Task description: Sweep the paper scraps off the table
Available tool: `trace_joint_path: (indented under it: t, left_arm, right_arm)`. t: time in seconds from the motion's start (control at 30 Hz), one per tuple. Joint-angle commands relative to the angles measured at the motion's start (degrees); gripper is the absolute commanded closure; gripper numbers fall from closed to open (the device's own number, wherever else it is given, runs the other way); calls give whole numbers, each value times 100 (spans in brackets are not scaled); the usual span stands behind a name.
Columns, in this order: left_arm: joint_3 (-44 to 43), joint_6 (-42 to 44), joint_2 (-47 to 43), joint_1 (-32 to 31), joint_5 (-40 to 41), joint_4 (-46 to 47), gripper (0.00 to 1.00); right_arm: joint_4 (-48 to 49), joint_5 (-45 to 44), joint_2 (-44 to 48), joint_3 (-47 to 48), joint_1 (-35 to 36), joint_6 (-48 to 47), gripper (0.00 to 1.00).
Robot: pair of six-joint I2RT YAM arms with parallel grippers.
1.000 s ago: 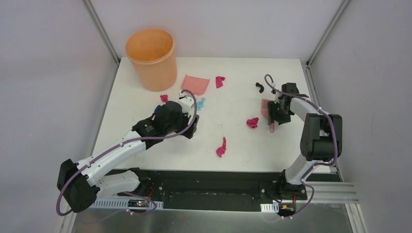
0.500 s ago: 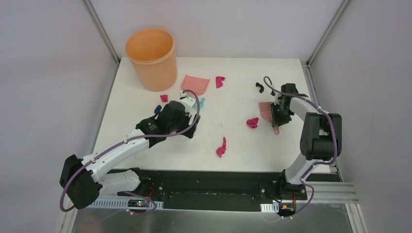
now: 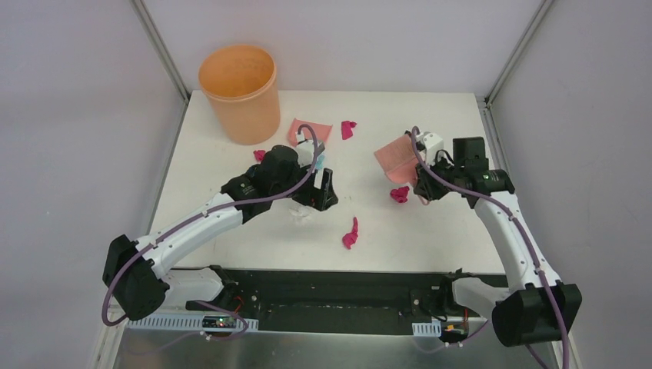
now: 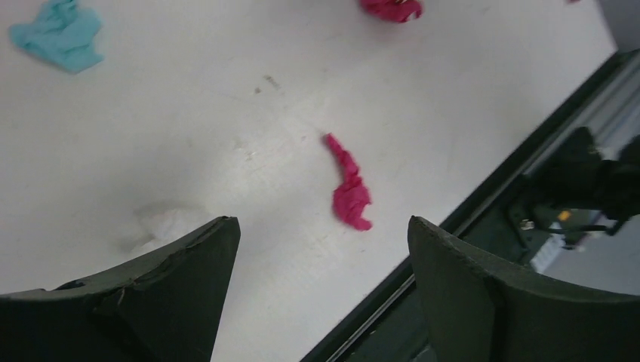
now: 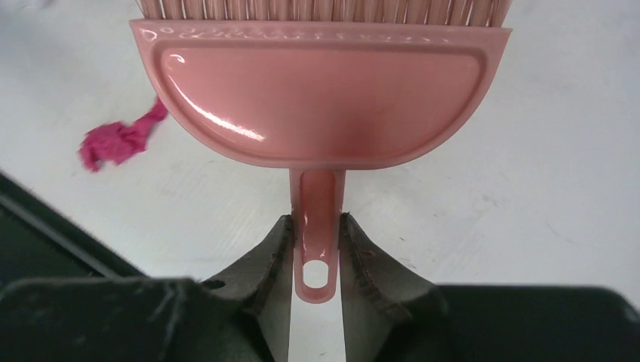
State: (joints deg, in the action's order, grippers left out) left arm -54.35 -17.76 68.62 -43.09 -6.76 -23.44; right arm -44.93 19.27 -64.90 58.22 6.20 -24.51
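My right gripper is shut on the handle of the salmon-pink hand brush, which it holds above the table, bristles pointing away. From above, the brush hangs just over a magenta scrap, with the right gripper to the right of it. More magenta paper scraps lie near the front, at the back and by the bucket. My left gripper hovers open and empty, with the front magenta scrap ahead of its fingers and a light blue scrap further off.
An orange bucket stands at the back left corner. The salmon-pink dustpan lies behind the left arm, partly covered by it. A small white wad rests by the left finger. The table's black front edge runs well in front of the left gripper.
The right gripper closed on the brush handle, lifted the brush and swung it left as the arm stretched out. The left gripper moved right toward the table's middle and opened wider.
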Motion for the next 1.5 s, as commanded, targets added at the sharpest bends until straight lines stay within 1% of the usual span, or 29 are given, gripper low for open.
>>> trace_joint_path:
  t: [0.0,0.07,0.1,0.2,0.3,0.43,0.53,0.63,0.67,0.7,0.77,0.8,0.87,0.93,0.97,1.0,1.03,1.07,1.1,1.13,1.17,1.2,1.23,1.27,1.33,1.4,1.47]
  left_arm:
    - [-306,-1168,41,-15,-1190,1510,16]
    - [-397,-1726,251,-13,-1041,1621,18]
    - [-477,-1928,405,-15,-1093,1677,18]
    - [-693,-2407,912,-15,-1611,1957,19]
    - [-680,-2818,1202,-15,-1843,2280,19]
    - [-834,-3049,1630,-46,-2299,2278,21]
    - [-884,-3177,1929,-71,-2703,2323,28]
    - [-774,-3482,2188,-77,-3301,2964,40]
    - [-681,-3598,2246,-74,-3459,3202,45]
    - [-538,-3730,2275,-73,-3531,3526,51]
    - [-239,-3894,2262,-75,-3557,4105,67]
    - [-165,-3879,2266,-77,-3583,4243,74]
    - [-111,-3752,2245,-77,-3635,4309,84]
    - [-1,-3596,2079,-70,-3563,4382,89]
    - [81,-3468,1962,-60,-3481,4350,90]
    - [110,-3291,1820,-67,-3334,4149,92]
    - [146,-3052,1671,-68,-3104,3878,94]
    - [208,-2850,1482,-61,-2904,3706,97]
    - [319,-2632,1292,-59,-2720,3640,100]
    - [438,-2446,1071,-52,-2531,3628,100]
    - [568,-2292,850,-53,-2361,3688,100]
    - [700,-2130,642,-44,-2250,3759,100]
    - [781,-1964,436,-35,-2202,3762,100]
    - [829,-1799,266,-29,-2176,3729,100]
    - [941,-1637,-39,12,-2234,3855,100]
    - [1249,-1809,-332,87,-2288,4495,100]
    - [1607,-2180,-545,195,-2138,5196,100]
  right_arm:
    - [-571,1012,242,27,494,-715,100]
    - [-827,1163,264,130,686,-867,100]
    - [-997,1182,243,200,789,-931,100]
    - [-1332,1157,254,338,1114,-1020,100]
    - [-1366,955,395,242,1477,-962,100]
    - [-1368,887,475,121,1720,-884,100]
    - [-1319,871,425,103,1791,-906,100]
    - [-1306,773,302,146,1861,-906,100]
    - [-1285,695,257,164,1877,-895,100]
    - [-1206,576,225,157,1881,-823,100]
    - [-1088,435,193,132,1879,-790,100]
    - [-1060,423,181,115,1878,-799,100]
    - [-973,399,192,74,1882,-753,99]
    - [-733,161,236,59,1861,-411,94]
    - [-560,-46,273,61,1814,-66,88]
    - [-464,-114,288,88,1684,160,75]
    - [-449,-15,286,164,1488,299,59]
    - [-448,241,285,255,1241,450,42]
    - [-473,620,271,359,899,621,30]
    - [-501,1362,235,452,500,819,23]
    - [-558,2104,164,552,90,919,18]
    - [-663,2827,53,636,-303,948,16]
    - [-784,3427,-83,726,-550,927,15]
    - [-915,3901,-231,790,-747,879,15]
    - [-1104,4558,-480,761,-920,615,17]
    - [-1171,5105,-646,566,-986,302,19]
    - [-1236,5678,-780,395,-1006,-4,21]
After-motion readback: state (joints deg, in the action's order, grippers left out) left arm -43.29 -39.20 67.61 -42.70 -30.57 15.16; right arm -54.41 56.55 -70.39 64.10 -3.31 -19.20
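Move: From the left hand, empty and open, the head of the pink brush lies about 20 cm to the right, 11 cm ahead and 3 cm higher. The long magenta scrap is 10 cm to its right, 1 cm back and 16 cm below; the crumpled magenta scrap is 23 cm right, 10 cm ahead, equally low. The right hand already grips the handle; from it the head is 7 cm ahead, 5 cm left and 4 cm up, the left hand some 25 cm left and 4 cm back. Bringing the brush back about 9 cm and left 7 cm while turning some 30 degrees counter-clockwise, the right hand offers its head and then waits. The left hand goes 13 cm right, arching up and down, rolls its fingers flatter and shuts on the bristle end; the right then opens and leaves upward and forward, while the left lifts the brush about 6 cm and draws it left. ##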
